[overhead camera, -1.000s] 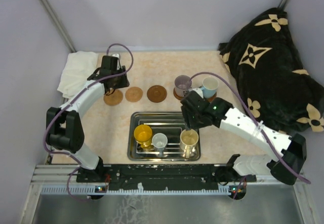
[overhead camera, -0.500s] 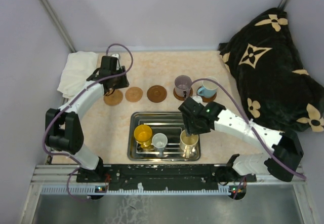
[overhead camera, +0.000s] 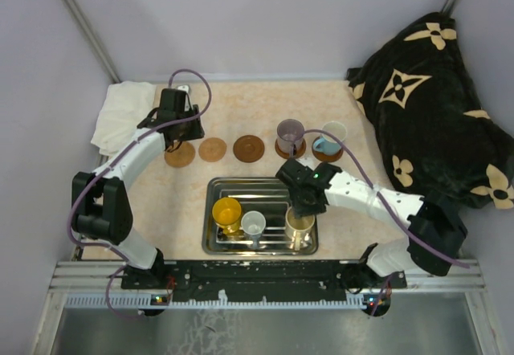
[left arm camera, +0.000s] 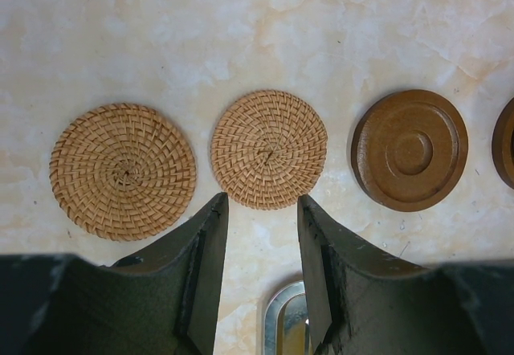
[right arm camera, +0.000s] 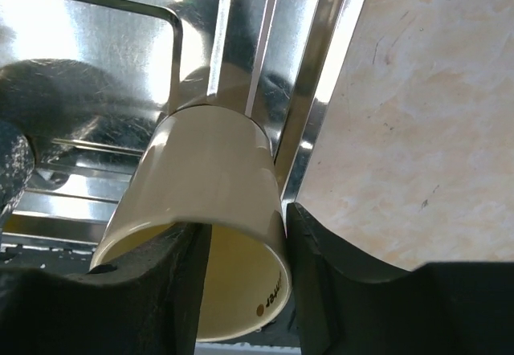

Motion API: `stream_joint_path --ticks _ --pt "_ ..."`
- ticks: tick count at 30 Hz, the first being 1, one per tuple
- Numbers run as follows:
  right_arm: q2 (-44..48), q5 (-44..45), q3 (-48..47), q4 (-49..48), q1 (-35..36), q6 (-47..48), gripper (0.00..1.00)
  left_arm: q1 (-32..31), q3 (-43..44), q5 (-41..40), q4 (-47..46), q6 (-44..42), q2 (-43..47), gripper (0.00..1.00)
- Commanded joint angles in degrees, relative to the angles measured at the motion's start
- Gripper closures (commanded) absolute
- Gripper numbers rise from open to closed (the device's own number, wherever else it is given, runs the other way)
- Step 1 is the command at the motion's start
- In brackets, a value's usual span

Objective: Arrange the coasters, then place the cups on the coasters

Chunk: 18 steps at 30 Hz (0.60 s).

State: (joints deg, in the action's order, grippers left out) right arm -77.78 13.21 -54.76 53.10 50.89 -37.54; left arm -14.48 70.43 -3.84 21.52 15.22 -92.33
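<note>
Five coasters lie in a row: two woven (left arm camera: 123,170) (left arm camera: 269,149), one brown (left arm camera: 409,149), and one each under the purplish cup (overhead camera: 291,135) and the light blue cup (overhead camera: 332,137). My left gripper (overhead camera: 178,130) (left arm camera: 261,210) hovers open over the woven pair, holding nothing. The yellow cup (overhead camera: 226,212), grey-white cup (overhead camera: 253,225) and cream cup (overhead camera: 300,226) (right arm camera: 209,170) stand in the steel tray (overhead camera: 241,183). My right gripper (overhead camera: 302,207) (right arm camera: 247,222) straddles the cream cup's wall. One finger is inside the mouth, the other against the outside, with a gap still showing.
A white cloth (overhead camera: 124,114) lies at the back left. A black flowered blanket (overhead camera: 434,106) fills the right side. The tray's rim (left arm camera: 281,323) shows just below my left fingers. The tray's shiny ribbed floor (right arm camera: 80,18) surrounds the cream cup.
My right arm came down from above the cream cup to its wall, and its jaws narrowed. The left arm has not moved.
</note>
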Motion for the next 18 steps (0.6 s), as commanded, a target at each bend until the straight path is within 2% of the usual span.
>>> stream_joint_path --ticks 1,4,9,10,18 --pt "-1.07 -1.14 1.24 -2.29 0.26 -0.2 0.6 -0.2 -0.4 -0.42 0.54 -0.96 1.85 0.53" --pt "-1.5 -0.79 1.73 -2.41 0.29 -0.46 0.68 -0.2 -0.39 -0.77 0.54 -0.99 1.97 0.53" --pt "-1.81 0.29 1.49 -1.95 0.29 -0.69 0.97 -0.2 -0.32 -0.81 0.28 -1.07 1.94 0.53" --pt "-1.89 0.93 1.14 -1.64 0.32 -0.69 1.0 -0.19 -0.37 -0.82 0.28 -1.07 2.02 0.53" --pt "-2.1 9.04 -6.48 1.89 0.26 0.32 1.0 -0.13 -0.5 -1.41 0.08 -1.39 1.96 0.53"
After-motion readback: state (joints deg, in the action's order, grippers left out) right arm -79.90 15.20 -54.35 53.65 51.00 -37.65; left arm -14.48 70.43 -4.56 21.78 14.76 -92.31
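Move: The cream cup stands upright in the tray, its middle about 3 cm to the left of the right hand, some 2 cm nearer the base and 4 cm lower; its right wall lies between the open fingers. Level with the cup, the small white cup is about 17 cm to that hand's left and 2 cm back; the yellow cup is roughly 25 cm left and level fore-and-aft. From the idle left hand the cream cup lies about 27 cm back, 30 cm right and 10 cm down. The cream cup's right wall is taken in a pinch, one finger inside the mouth and the other outside: the right hand sinks about 1.5 cm at the rim, easing slightly back and left, while its fingers close from roughly half open to nearly shut. It then holds place with the grip kept, and at the very end starts to edge forward and up by about half a centimetre. ##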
